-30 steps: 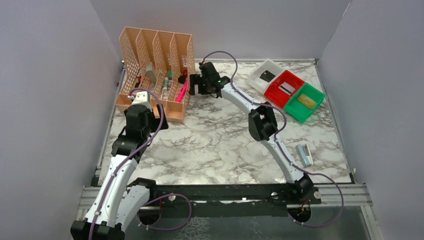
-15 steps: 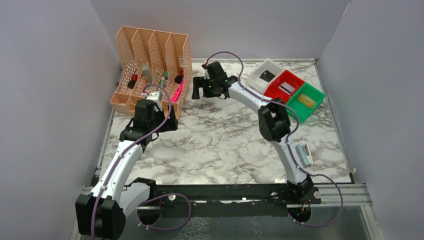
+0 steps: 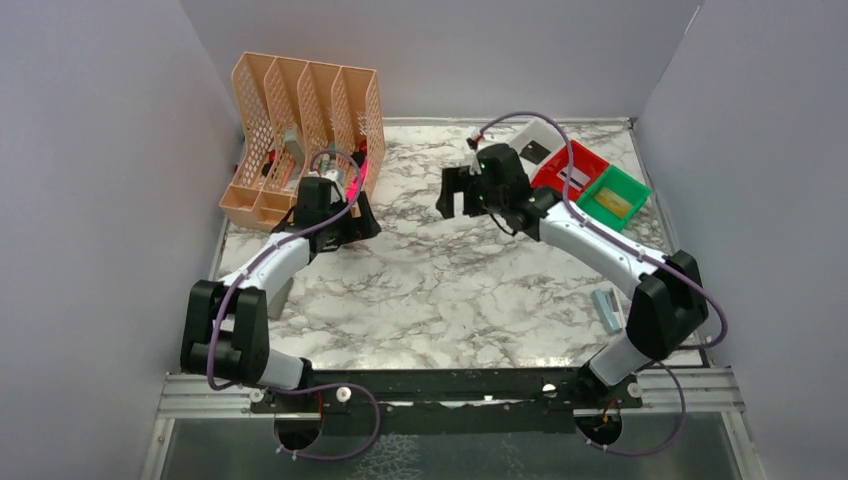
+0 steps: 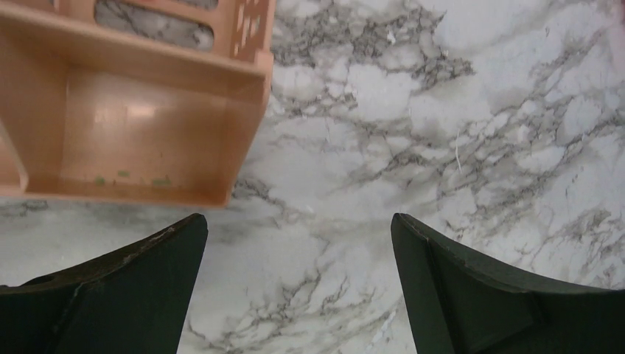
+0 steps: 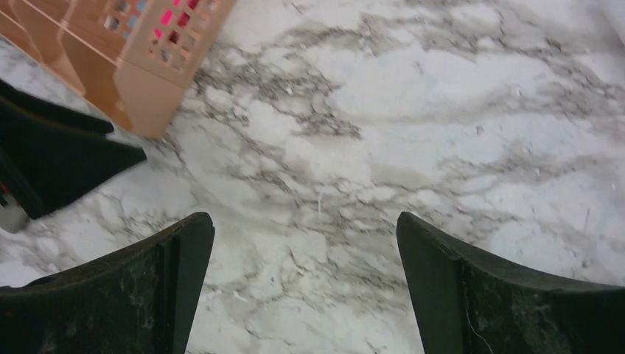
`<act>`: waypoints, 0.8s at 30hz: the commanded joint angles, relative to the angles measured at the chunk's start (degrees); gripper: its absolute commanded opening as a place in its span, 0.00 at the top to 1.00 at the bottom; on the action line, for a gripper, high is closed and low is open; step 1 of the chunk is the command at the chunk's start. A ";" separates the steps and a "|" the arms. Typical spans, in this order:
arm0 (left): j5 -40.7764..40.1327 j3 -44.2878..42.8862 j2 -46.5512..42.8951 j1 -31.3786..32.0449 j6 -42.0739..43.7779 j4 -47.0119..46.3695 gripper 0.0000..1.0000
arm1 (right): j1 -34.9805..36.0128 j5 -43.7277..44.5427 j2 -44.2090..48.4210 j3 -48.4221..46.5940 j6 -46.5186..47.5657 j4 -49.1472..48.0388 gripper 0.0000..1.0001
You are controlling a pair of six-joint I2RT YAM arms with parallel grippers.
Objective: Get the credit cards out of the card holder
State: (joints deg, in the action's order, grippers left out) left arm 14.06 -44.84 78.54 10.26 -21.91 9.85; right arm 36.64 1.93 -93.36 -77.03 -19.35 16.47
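The card holder [image 3: 607, 308] lies flat near the table's right edge, beside the right arm's elbow. A black credit card [image 3: 536, 151] lies in the white bin [image 3: 522, 135]. A silvery-white one [image 3: 572, 178] is in the red bin [image 3: 553, 187], and a gold one [image 3: 612, 204] in the green bin [image 3: 628, 184]. My left gripper [image 3: 338, 228] [image 4: 298, 221] hangs open over bare marble just off the organiser's front corner. Open as well, my right gripper [image 3: 462, 205] [image 5: 304, 221] hovers over marble left of the bins. Neither holds anything.
A peach file organiser [image 3: 300, 130] [image 4: 133, 125] [image 5: 147, 51] with pens and small items stands at the back left, close to my left gripper. Pale walls close in three sides. The left gripper's finger [image 5: 66, 162] shows in the right wrist view.
The organiser shifted slightly left. My left gripper swung right along its front to its right corner. My right gripper pulled away from the organiser toward the table's middle, its arm swinging right.
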 commanded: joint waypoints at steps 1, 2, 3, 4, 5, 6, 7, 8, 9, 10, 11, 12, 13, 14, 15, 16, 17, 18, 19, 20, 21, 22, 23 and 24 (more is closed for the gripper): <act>-3.20 -6.80 6.12 0.46 -0.19 -6.60 0.01 | -0.08 5.42 7.00 9.82 0.69 0.00 0.01; -3.40 -7.68 7.37 0.46 -0.15 -7.12 0.01 | -0.08 6.35 8.78 11.88 0.78 -0.34 0.01; -3.43 -8.63 8.68 0.48 -0.15 -7.56 0.01 | -0.20 7.37 10.18 13.91 1.07 -0.79 0.01; -3.12 -9.43 10.07 0.50 -0.08 -7.79 0.01 | -0.38 8.62 11.32 15.40 1.13 -0.85 0.01; -2.46 -10.40 11.32 0.55 -0.06 -7.99 0.01 | -0.73 9.76 12.15 16.68 1.10 -0.70 0.01; -1.79 -11.27 12.65 0.62 -0.13 -8.01 0.01 | -1.25 10.51 12.60 17.66 0.89 -0.33 0.01; -0.97 -12.01 13.62 0.82 -0.22 -8.24 0.01 | -1.83 10.79 12.83 18.49 0.61 -0.15 0.01; -0.69 -12.63 14.41 1.22 -0.18 -8.65 0.01 | -2.41 10.82 12.86 19.22 0.55 -0.05 0.01; -0.77 -13.07 15.03 1.65 -0.08 -9.08 0.01 | -2.83 10.78 12.73 19.81 0.43 0.04 0.01; -0.89 -13.55 15.58 2.02 -0.03 -9.47 0.01 | -3.27 10.72 12.53 20.28 0.22 0.10 0.01; -0.77 -14.11 16.22 2.30 -0.06 -9.79 0.01 | -3.82 10.68 12.24 20.66 -0.24 0.08 0.01; -0.46 -14.72 16.92 2.48 0.10 -9.91 0.01 | -4.57 10.31 11.79 20.96 -0.73 0.13 0.01; -0.06 -15.48 17.66 2.70 0.30 -9.97 0.01 | -5.56 9.87 11.37 21.11 -1.42 0.27 0.01; 0.21 -16.17 18.36 2.82 0.56 -10.08 0.01 | -6.52 9.54 10.70 21.07 -2.16 0.50 0.01; 0.30 -17.08 18.55 2.86 0.79 -10.06 0.01 | -7.64 9.28 10.07 20.98 -2.79 0.56 0.01; 0.49 -17.90 20.22 2.89 1.20 -9.76 0.01 | -8.66 9.04 9.40 20.67 -3.08 0.56 0.01; 0.41 -18.78 20.74 2.92 1.68 -9.39 0.01 | -9.74 9.04 8.47 20.20 -3.39 0.75 0.01; 0.28 -19.42 21.15 2.92 2.14 -9.15 0.01 | -11.00 9.04 7.59 19.61 -3.79 0.90 0.01; 0.26 -20.00 21.51 2.92 2.70 -9.08 0.01 | -12.93 8.87 6.30 18.96 -4.22 1.05 0.01; 0.53 -20.89 22.07 2.92 3.21 -8.89 0.01 | -14.52 8.90 5.16 18.04 -4.82 1.52 0.01; 0.65 -22.27 22.90 2.92 3.72 -7.87 0.01 | -16.22 9.02 4.19 16.76 -5.18 2.28 0.01; 0.81 -23.66 23.61 2.92 4.31 -6.61 0.01 | -17.61 9.26 3.21 15.56 -5.26 2.63 0.01; 0.88 -24.47 23.92 2.92 4.79 -5.64 0.01 | -18.69 9.90 2.31 14.25 -5.21 2.72 0.01; 0.68 -24.67 23.95 2.92 5.07 -5.17 0.01 | -19.38 10.64 1.37 12.83 -4.88 2.69 0.01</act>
State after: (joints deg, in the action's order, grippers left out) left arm 13.61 -65.39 101.34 13.13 -20.14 4.80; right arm 20.86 9.91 -89.21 -58.92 -22.87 17.69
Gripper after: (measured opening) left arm 0.987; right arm 0.995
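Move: My left hand is just in front of the tan organizer. Its front-right compartment is about 5 cm ahead, 7 cm to the left and 5 cm lower; the pink clip in the slot behind lies some 15 cm ahead, 6 cm left. From my right hand, the red tray is roughly 15 cm ahead, 33 cm right and 18 cm below, with the white tray 20 cm ahead, 22 cm right, and the green one 5 cm ahead, 42 cm right. I push my left hand, fingers open, about 10 cm forward and a little right, its left finger bearing on the organizer's front-right compartment. Meanwhile I swing my open right hand some 16 cm right and 10 cm down towards the red tray, first easing back a few centimetres and then forward again, turning it clockwise about 25 degrees. ##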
